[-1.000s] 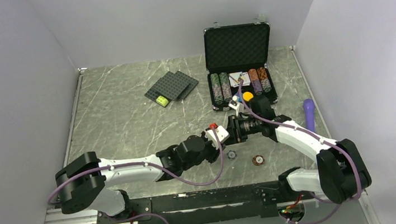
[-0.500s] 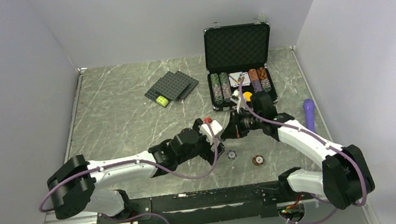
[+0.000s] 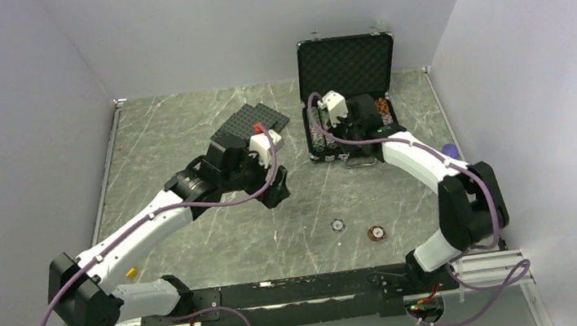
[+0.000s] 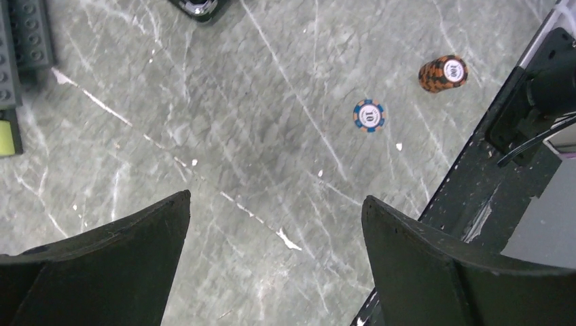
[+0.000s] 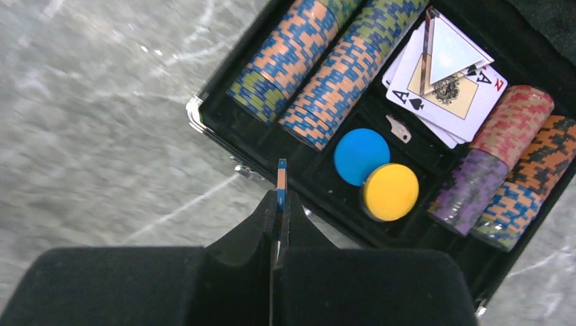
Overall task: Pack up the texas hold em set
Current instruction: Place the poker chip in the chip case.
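Note:
The black silver-edged briefcase point(image 3: 343, 40) stands open at the back right. It holds rows of poker chips point(image 5: 339, 68), cards point(image 5: 445, 81), a blue disc point(image 5: 361, 155) and a yellow disc point(image 5: 390, 191). My right gripper point(image 5: 280, 200) hangs over the case's near rim, shut on a blue and orange chip point(image 5: 281, 178) held on edge. My left gripper point(image 4: 276, 197) is open and empty above the bare table, left of the case. A blue chip point(image 4: 369, 115) and a small brown chip stack point(image 4: 443, 73) lie loose on the table point(image 3: 194, 223).
Dark grey studded plates point(image 3: 252, 122) lie left of the case, with a yellow-green brick point(image 4: 7, 136) beside them. A purple object point(image 3: 449, 149) shows at the right table edge behind my right arm. The black base rail point(image 3: 300, 289) runs along the near edge.
My left gripper opened and drew back to the left, away from the right one. My right gripper shut on the chip and carried it up to the case.

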You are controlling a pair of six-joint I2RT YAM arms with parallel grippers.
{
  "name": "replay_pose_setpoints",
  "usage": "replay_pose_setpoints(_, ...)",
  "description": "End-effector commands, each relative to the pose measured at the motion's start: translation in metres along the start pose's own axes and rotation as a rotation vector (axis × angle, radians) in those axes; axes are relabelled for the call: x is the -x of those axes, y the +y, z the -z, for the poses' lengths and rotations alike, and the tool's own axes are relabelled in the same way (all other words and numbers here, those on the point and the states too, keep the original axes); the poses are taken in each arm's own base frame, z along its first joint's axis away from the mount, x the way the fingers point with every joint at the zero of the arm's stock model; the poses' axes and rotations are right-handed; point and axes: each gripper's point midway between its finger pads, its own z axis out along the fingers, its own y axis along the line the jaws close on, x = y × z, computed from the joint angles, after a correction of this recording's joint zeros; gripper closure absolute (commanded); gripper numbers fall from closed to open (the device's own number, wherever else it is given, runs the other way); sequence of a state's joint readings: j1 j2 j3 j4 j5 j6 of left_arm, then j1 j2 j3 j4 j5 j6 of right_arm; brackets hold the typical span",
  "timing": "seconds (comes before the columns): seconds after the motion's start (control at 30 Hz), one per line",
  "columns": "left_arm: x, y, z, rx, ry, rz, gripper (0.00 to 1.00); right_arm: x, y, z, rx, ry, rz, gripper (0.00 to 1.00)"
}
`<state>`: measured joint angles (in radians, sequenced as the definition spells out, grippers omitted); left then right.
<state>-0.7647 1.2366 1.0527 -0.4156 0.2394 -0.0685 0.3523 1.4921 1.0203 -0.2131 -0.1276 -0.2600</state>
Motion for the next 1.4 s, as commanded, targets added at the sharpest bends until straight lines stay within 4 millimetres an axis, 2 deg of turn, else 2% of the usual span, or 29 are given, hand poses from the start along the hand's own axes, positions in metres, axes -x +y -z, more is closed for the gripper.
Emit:
replay_pose_setpoints(0.0, -0.013, 0.004, 0.011, -0.015, 0.013, -0.035, 0.0, -0.001, -0.021, -0.009, -0.02, 0.088, 0.254, 1.0)
replay_pose_setpoints(0.3, -0.014, 0.01, 0.018, 0.026, -0.005, -0.038, 0.01, -0.022, -0.02, -0.04, 0.064, 0.196, 0.374, 1.0)
replay_pose_setpoints(0.77, -0.014, 0.011, 0.019, 0.03, -0.001, -0.037, 0.01, -0.029, -0.025, -0.068, 0.061, 0.259, 0.462, 1.0)
replay_pose_setpoints(1.07, -0.015, 0.01, 0.018, 0.026, 0.0, -0.037, 0.01, -0.017, -0.025, -0.069, -0.014, 0.209, 0.504, 0.91)
replay_pose_setpoints(1.23, -0.016, 0.011, 0.017, 0.028, 0.006, -0.035, 0.01, -0.016, -0.024, -0.071, -0.02, 0.216, 0.5, 0.79)
replay_pose_setpoints(1.37, -0.017, 0.012, 0.017, 0.033, 0.007, -0.034, 0.01, -0.017, -0.026, -0.071, -0.039, 0.218, 0.494, 0.74)
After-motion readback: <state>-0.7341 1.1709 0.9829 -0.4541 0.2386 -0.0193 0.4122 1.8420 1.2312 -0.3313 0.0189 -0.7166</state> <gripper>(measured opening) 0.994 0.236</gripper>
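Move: My right hand still pinches the poker chip. Its place is the near end of the second chip row from the left, about 4 cm ahead, 1 cm right and 8 cm below. The leftmost row's middle is some 12 cm ahead and 3 cm left; the blue disc lies 6 cm ahead, 6 cm right, the yellow disc 4 cm beyond that to the right. From my left hand that place is roughly 19 cm ahead, 19 cm right. I sink my right hand about 7.5 cm into the case, easing some 3–4 cm forward as I go, while rolling its left side down and turning counter-clockwise, around 30 degrees in all. With the chip at the second row's near end, I part my fingers a little, almost in place. My left hand, empty and wide open, backs about 2.5 cm to the left and slightly down, then waits. ##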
